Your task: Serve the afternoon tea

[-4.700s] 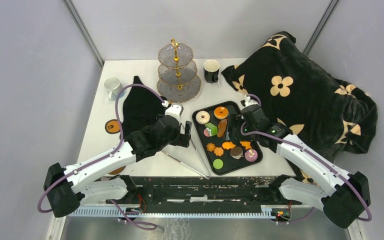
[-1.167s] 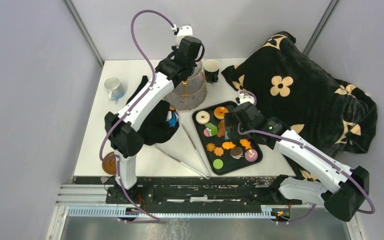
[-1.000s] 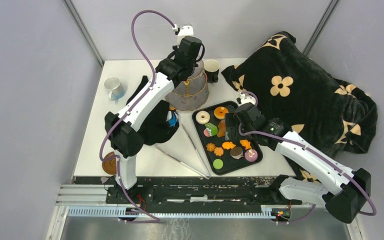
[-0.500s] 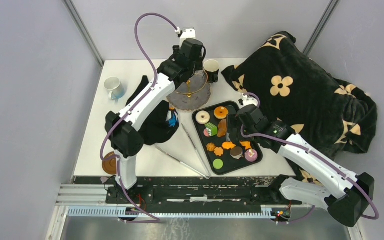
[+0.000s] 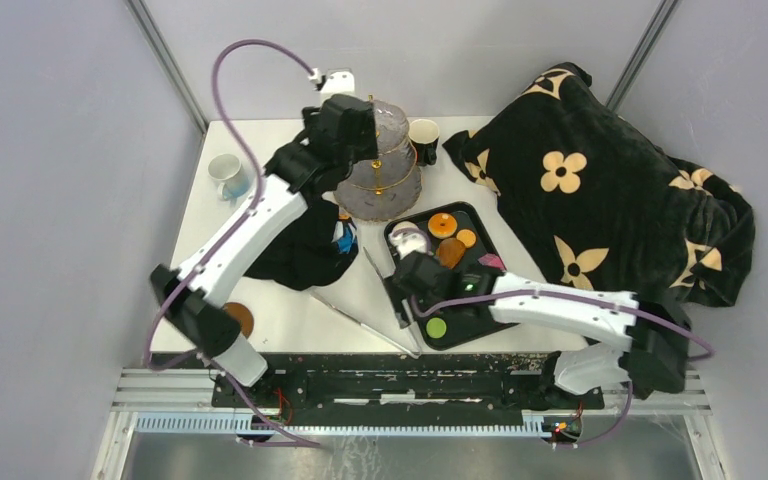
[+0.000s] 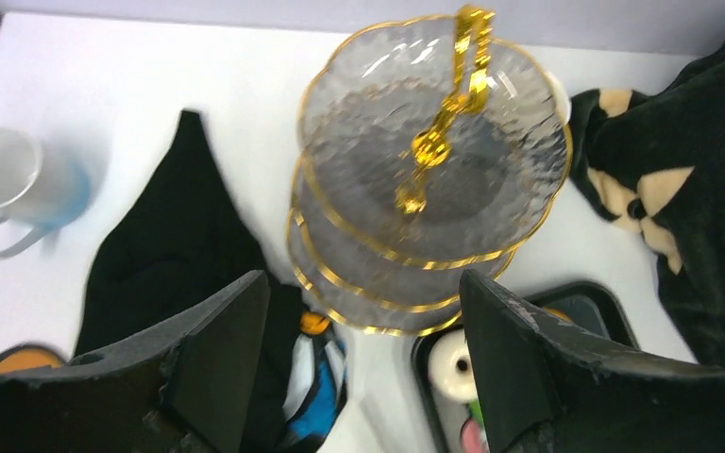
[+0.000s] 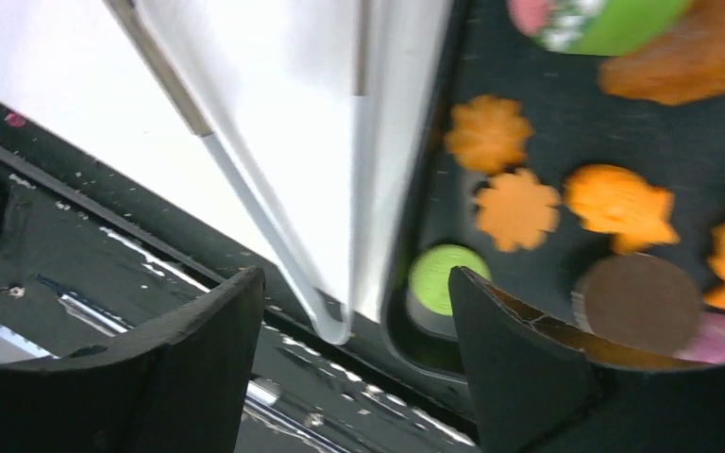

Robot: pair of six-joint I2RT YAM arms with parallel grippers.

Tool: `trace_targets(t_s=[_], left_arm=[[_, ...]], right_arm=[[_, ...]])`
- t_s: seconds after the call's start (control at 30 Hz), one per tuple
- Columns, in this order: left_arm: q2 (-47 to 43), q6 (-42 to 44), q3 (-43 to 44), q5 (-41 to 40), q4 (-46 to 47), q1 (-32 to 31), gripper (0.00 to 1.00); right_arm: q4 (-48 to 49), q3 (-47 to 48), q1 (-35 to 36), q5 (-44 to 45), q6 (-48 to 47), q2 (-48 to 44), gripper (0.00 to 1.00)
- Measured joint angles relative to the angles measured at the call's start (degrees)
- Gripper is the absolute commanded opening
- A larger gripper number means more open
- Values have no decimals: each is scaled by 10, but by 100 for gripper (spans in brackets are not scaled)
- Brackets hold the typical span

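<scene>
The afternoon tea lies on a black tray (image 5: 484, 222): an orange donut (image 5: 442, 224), a white donut (image 5: 410, 240), a green disc (image 5: 436, 327), and in the right wrist view orange cookies (image 7: 517, 208) and a brown disc (image 7: 637, 300). The three-tier glass stand (image 5: 385, 170) stands just behind the tray. My left gripper (image 5: 352, 135) hangs above the stand's left side, open and empty; the left wrist view looks down on the stand (image 6: 434, 179). My right gripper (image 7: 355, 274) is open and empty over the tray's near left corner, beside the green disc (image 7: 446, 278).
Metal tongs (image 5: 375, 310) lie left of the tray, reaching the table's near edge. A black cloth (image 5: 295, 240), a white mug (image 5: 226, 172) and a coaster (image 5: 239, 318) are at the left. A black mug (image 5: 423, 138) and the flowered blanket (image 5: 600, 190) fill the back right.
My left gripper opened, let go of the stand's gold handle and drew back to the left. My right arm swung left and nearer, from the tray's middle to its near left corner.
</scene>
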Motion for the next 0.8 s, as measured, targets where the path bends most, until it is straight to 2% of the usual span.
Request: trace_targets(t_s=[0.13,0.2,0.33,0.4,0.6,0.8], left_arm=[[-124,-1,-110,2,0,12,76],[-187,-3,-179,13,-5,20,74],[-240,-15,-271,49,-15,28,66],[-251,-26,-322,82,-16,28,62],[-250,-64,-473,206,12,28,60],[-208,-92,-545,273,62,43,58]], right_arm=[[42,22,49,4,9,81,56],[63,22,53,6,16,105,54],[85,27,51,17,23,138,54],[92,30,51,24,24,155,54],[102,25,51,46,37,157,56],[104,-6,51,63,48,115,56]])
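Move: The left hand has just left the tea stand. The fork's middle lies about 19 cm back from it, about 1 cm right and some 31 cm below; the stand's post is about 6 cm ahead and 5 right, the black cloth 4 back and 8 left. From the right hand, the second utensil's middle is about 7 cm ahead, 4 left and 11 below, the fork 4 ahead and 9 left, the green biscuit 3 ahead and 3 right. Nothing is touched as far as can be seen: the left hand swings back and down from the stand towards the fork, about 24 cm down and 16 cm back, first out left and partly back, tipping some 35 degrees nose-down as its fingers narrow. The right hand moves about 5 cm left and down over the utensil handles, half-closing, then eases slightly back right and up. ##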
